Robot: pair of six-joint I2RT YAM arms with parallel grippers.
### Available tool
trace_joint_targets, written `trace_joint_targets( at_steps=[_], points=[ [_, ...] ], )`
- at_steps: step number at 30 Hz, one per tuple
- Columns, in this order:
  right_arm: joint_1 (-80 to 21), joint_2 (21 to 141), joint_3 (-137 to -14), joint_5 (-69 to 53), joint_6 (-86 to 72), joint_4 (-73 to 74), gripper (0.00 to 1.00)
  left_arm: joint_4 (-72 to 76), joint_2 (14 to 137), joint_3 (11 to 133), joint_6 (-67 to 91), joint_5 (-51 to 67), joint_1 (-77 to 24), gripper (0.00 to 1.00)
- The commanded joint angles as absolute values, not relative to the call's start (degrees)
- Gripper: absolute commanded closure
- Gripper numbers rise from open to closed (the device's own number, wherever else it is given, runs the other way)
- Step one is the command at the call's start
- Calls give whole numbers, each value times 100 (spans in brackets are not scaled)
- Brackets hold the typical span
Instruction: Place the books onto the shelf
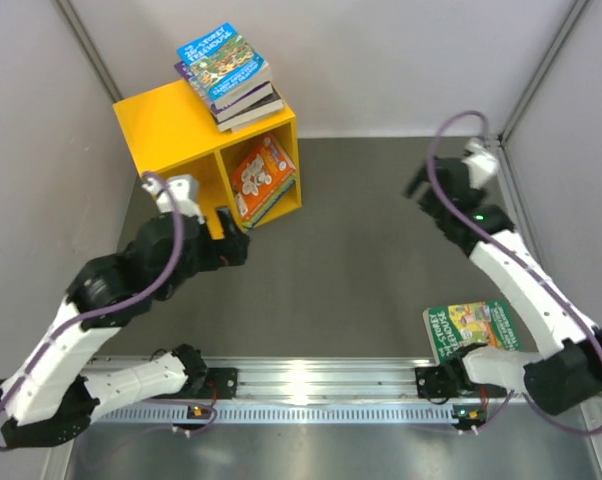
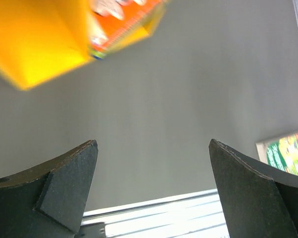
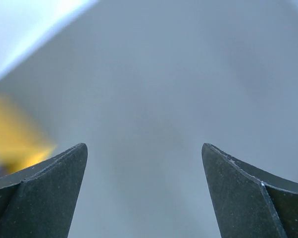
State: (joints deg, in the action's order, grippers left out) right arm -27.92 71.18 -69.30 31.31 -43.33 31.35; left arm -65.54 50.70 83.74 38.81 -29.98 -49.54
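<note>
The yellow shelf [image 1: 171,125] stands at the back left. A stack of books [image 1: 226,75] with a blue cover on top lies on its roof. More books [image 1: 263,178], an orange cover facing out, lean in its right compartment. A green book [image 1: 471,328] lies flat on the table by the right arm's base. My left gripper [image 1: 233,228] hangs open and empty just in front of the shelf [image 2: 35,44], where the orange book [image 2: 124,20] and the green book [image 2: 287,153] show. My right gripper [image 1: 415,185] is open and empty above the table at the right.
A metal rail [image 1: 301,375] carries both arm bases along the near edge. Pale enclosure walls close in the left, back and right sides. The shelf's left compartment faces the left arm. In the right wrist view the shelf [image 3: 15,134] is a yellow blur at left.
</note>
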Motion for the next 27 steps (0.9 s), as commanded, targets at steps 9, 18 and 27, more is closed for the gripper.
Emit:
trace_joint_targets(
  at_steps=[9,18,27],
  points=[
    [2563,6864,-5028,1038,-3806,5362,0,-4210,6801,7866,3683,-450,-4948,2],
    [3805,6996,-4984,1933,-3700,5221,0,-4016,6917,7568,3595,220,-4948,2],
    [3937,7110,-3762,1503,-3753,3587,3,-4622,6417,7515,3568,53,-4948,2]
  ],
)
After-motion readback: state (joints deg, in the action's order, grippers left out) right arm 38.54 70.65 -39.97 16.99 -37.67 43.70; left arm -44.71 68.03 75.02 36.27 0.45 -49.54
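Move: From the right hand, the green book lies flat about 26 cm back, 17 cm to the right and 24 cm below. The orange book already in the shelf's right compartment is some 33 cm to that hand's left, 5 cm farther out and 18 cm lower. From the left hand, the green book is about 54 cm to the right, 10 cm back and 33 cm down, while the orange book is roughly 22 cm ahead, 6 cm right and 26 cm down. Sweep the empty right gripper quickly about 27 cm right, some 20 cm back and as far down, to just above the green book's right-hand end, turning clockwise and tipping its fingers steeply downward, wide open. Meanwhile bring the open left gripper about 15 cm right and 8 cm down across the front of the shelf, turning it clockwise. ##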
